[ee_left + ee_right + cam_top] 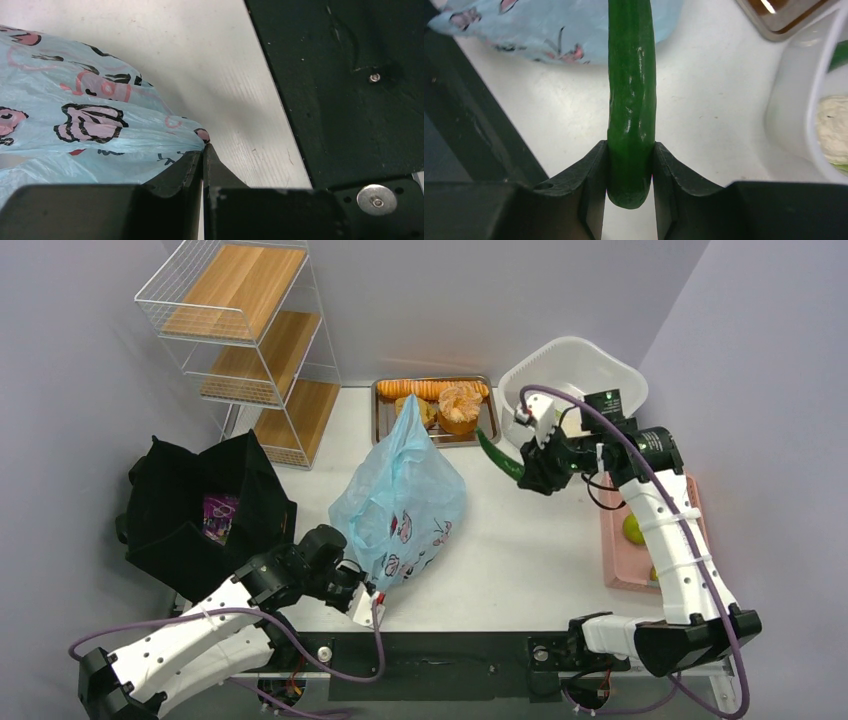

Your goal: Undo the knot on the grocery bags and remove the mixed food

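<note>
The pale blue plastic bag with pink print stands mid-table, its top pulled up into a peak; I cannot tell whether a knot is tied there. My left gripper is shut on the bag's near lower corner. My right gripper is shut on a long green vegetable, held above the table between the bag and the white basin. The black tote lies open at the left with a purple packet inside.
A metal tray at the back holds an orange loaf and a round pastry. A pink tray at the right carries a yellow-green fruit. A wire shelf stands back left. Something white lies in the basin.
</note>
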{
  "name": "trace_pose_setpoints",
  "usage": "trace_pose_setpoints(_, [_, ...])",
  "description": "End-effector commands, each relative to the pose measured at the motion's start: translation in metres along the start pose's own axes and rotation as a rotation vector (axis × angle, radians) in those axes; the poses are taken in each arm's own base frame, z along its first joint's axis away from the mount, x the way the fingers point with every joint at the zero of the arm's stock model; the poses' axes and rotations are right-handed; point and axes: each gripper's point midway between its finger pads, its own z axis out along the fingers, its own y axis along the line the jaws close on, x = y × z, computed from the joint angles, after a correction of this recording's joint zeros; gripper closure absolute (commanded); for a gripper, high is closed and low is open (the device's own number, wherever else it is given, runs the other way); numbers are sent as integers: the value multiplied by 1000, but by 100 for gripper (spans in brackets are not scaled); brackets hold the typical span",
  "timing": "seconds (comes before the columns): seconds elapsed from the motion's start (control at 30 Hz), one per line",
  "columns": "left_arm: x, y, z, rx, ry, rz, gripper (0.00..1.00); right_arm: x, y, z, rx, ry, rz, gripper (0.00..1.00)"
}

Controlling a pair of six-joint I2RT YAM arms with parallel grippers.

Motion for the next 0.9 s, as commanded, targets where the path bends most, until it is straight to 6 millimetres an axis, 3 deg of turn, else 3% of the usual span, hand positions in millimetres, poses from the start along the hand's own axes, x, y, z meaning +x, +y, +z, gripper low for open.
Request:
trace_pose_setpoints(0.0, [-4,-12,-1,66,-24,117,100,-30,-63,-1,183,-116,188,100])
trace_pose_setpoints(0.17, [-13,2,-3,28,-36,150,100,-59,-166,-28,523,-273,380,100])
trace_pose_setpoints(0.27, [-18,7,-4,18,-42,144,100,-52,-219,-25,669,-249,434,100])
trace_pose_setpoints(0.3, [-19,10,-4,13,-42,147,100,-57,-232,-32,704,-272,443,100])
trace_pose_setpoints(0.33, [-19,12,-4,9,-37,150,100,-49,-248,-22,726,-249,465,98])
trace_pose_setpoints(0.37, [-20,14,-4,3,-37,155,100,-52,-258,-26,747,-262,477,96])
trace_pose_setpoints(0.4, [-20,16,-4,-2,-34,159,100,-45,-271,-14,758,-241,494,89])
trace_pose_setpoints(0.43, [-21,18,-5,-9,-36,163,100,-52,-279,-18,775,-259,495,84])
trace_pose_setpoints(0.5, [-22,21,-6,-21,-35,167,100,-39,-311,-7,810,-236,544,62])
trace_pose_setpoints(0.53, [-23,22,-6,-25,-36,169,100,-36,-320,-9,849,-229,555,45])
trace_pose_setpoints(0.57, [-23,22,-7,-26,-34,168,100,-37,-329,-10,871,-234,557,39])
trace_pose_setpoints(0.6, [-23,24,-8,-29,-31,168,100,-38,-335,-14,901,-237,557,28])
trace_pose_setpoints(0.67, [-25,25,-10,-39,-30,170,100,-52,-333,-19,895,-272,540,19])
trace_pose_setpoints(0.73, [-25,26,-10,-44,-27,172,100,-76,-310,-15,814,-323,519,17])
trace_pose_setpoints(0.83, [-24,26,-10,-48,-22,177,100,-107,-241,9,593,-359,505,15])
trace_pose_setpoints(0.87, [-24,27,-9,-51,-22,177,100,-106,-209,36,503,-316,507,15])
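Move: The right hand holds the green cucumber by one end, high above the table. The white basket it is bound for has its middle about 40 cm ahead, 18 cm to the right and 18 cm below. The metal tray lies some 42 cm ahead and 26 cm to the left, 24 cm down; the blue bag is about 12 cm ahead and 34 cm to the left, 18 cm lower. From the left hand, the basket is roughly 53 cm ahead and 66 cm to the right, at about its height. Forward and to the right, fast and almost level, the right hand swings the cucumber some 30 cm out and nearly 14 cm across to the white basket, turning about 55 degrees clockwise. It dips about 3 cm near the end as the fingers open wide and let the cucumber go, then starts to ease back up and left. The left hand stays in place, still pinching the blue bag's gathered end. ##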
